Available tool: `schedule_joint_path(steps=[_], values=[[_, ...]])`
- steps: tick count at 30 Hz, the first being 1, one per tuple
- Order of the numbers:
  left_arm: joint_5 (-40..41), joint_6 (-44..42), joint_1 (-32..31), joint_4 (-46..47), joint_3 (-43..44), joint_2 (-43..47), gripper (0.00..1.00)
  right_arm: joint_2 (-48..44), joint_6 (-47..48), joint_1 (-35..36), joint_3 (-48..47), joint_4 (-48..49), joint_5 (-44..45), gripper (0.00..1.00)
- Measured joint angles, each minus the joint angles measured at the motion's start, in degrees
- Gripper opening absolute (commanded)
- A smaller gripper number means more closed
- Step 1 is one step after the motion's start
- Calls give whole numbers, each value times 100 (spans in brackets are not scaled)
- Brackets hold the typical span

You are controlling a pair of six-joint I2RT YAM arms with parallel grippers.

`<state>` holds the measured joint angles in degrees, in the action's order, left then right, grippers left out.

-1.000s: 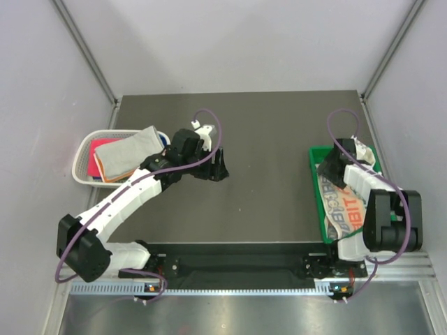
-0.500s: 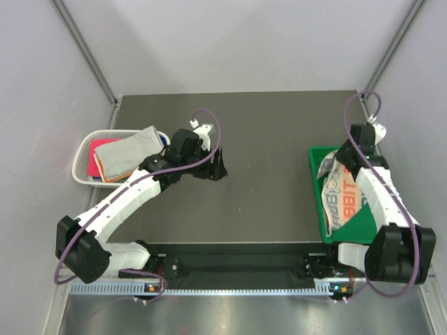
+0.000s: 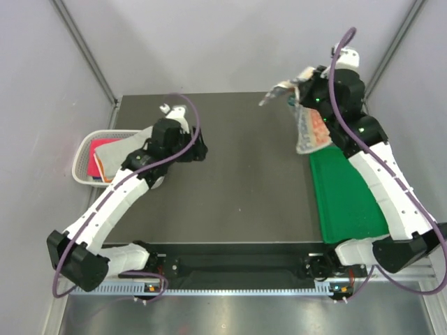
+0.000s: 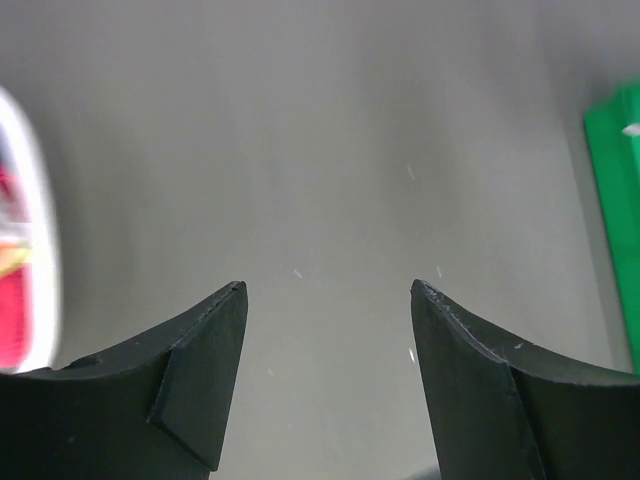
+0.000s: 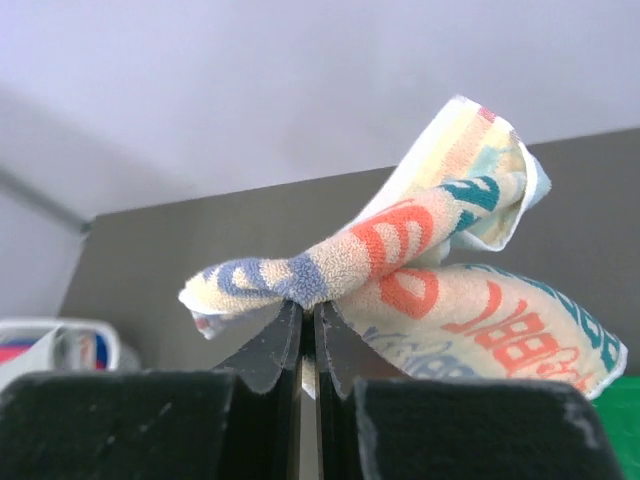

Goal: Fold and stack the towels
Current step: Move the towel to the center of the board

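A white towel with orange and blue letter print point(image 3: 309, 131) hangs in the air above the table's back right, bunched and drooping. My right gripper point(image 3: 297, 98) is shut on a fold of it, and the right wrist view shows the towel point(image 5: 440, 270) pinched between the closed fingertips of that gripper point(image 5: 310, 310). More towels lie in the white mesh basket point(image 3: 82, 155) at the left: a grey one point(image 3: 117, 148) on top, a pink-red one point(image 3: 103, 167) beneath. My left gripper point(image 3: 199, 151) hovers open over the bare table just right of the basket; the left wrist view shows that gripper point(image 4: 328, 290) with nothing between its fingers.
The green plastic tray point(image 3: 349, 195) lies at the right, with nothing on its floor. In the left wrist view its edge point(image 4: 615, 200) shows at the right and the basket rim point(image 4: 42, 250) at the left. Grey walls enclose the table.
My right gripper shut on the letter-print towel and lifted it out of the green tray, up and toward the back. My left arm drew back a little toward the basket, still open.
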<state>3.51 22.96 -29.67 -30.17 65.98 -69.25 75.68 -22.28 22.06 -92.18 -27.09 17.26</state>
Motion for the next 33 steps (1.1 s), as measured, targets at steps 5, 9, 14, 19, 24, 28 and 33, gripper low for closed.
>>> schedule_joint_path(steps=[5,9,14,19,24,28,33], values=[[463,186,544,-13,109,417,72,-59,129,1130,369,557,-232,0],[927,319,894,-31,122,734,73,-136,107,1941,1797,1189,-833,2],[1180,376,968,17,122,857,71,533,66,3185,3298,1519,-1755,0],[686,352,960,179,122,247,70,756,114,4238,4330,1624,-2463,7],[262,291,649,214,122,-826,70,-74,107,4256,5213,1604,-2800,30],[-35,243,409,210,216,-1777,70,-938,-52,4251,5372,1185,-2441,57],[-284,188,374,201,890,-3086,71,-1189,-542,3834,5080,481,-1130,59]])
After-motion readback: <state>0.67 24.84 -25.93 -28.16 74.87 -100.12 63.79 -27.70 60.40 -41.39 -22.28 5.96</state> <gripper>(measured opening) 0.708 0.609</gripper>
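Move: The towel hangs from the right fingers, well above the board, whose bare middle lies about 11 cm back, 22 cm to the left and some 41 cm below that hand. The emptied green basket stands roughly 19 cm back, 23 cm right and 39 cm below it. From the empty left hand the towel's bulk is about 8 cm ahead, 34 cm right and 10 cm higher; the white basket sits some 30 cm left, 3 cm ahead and 20 cm below. The towel, still pinched by the right hand, is swung left, then swept down and back about 30 cm onto the board while the wrist turns some 65 degrees counter-clockwise; those fingers then open and ease right and slightly forward. The open left hand swings left and up, then returns right and sinks about 20 cm, tipping down towards the towel's far-left corner. ##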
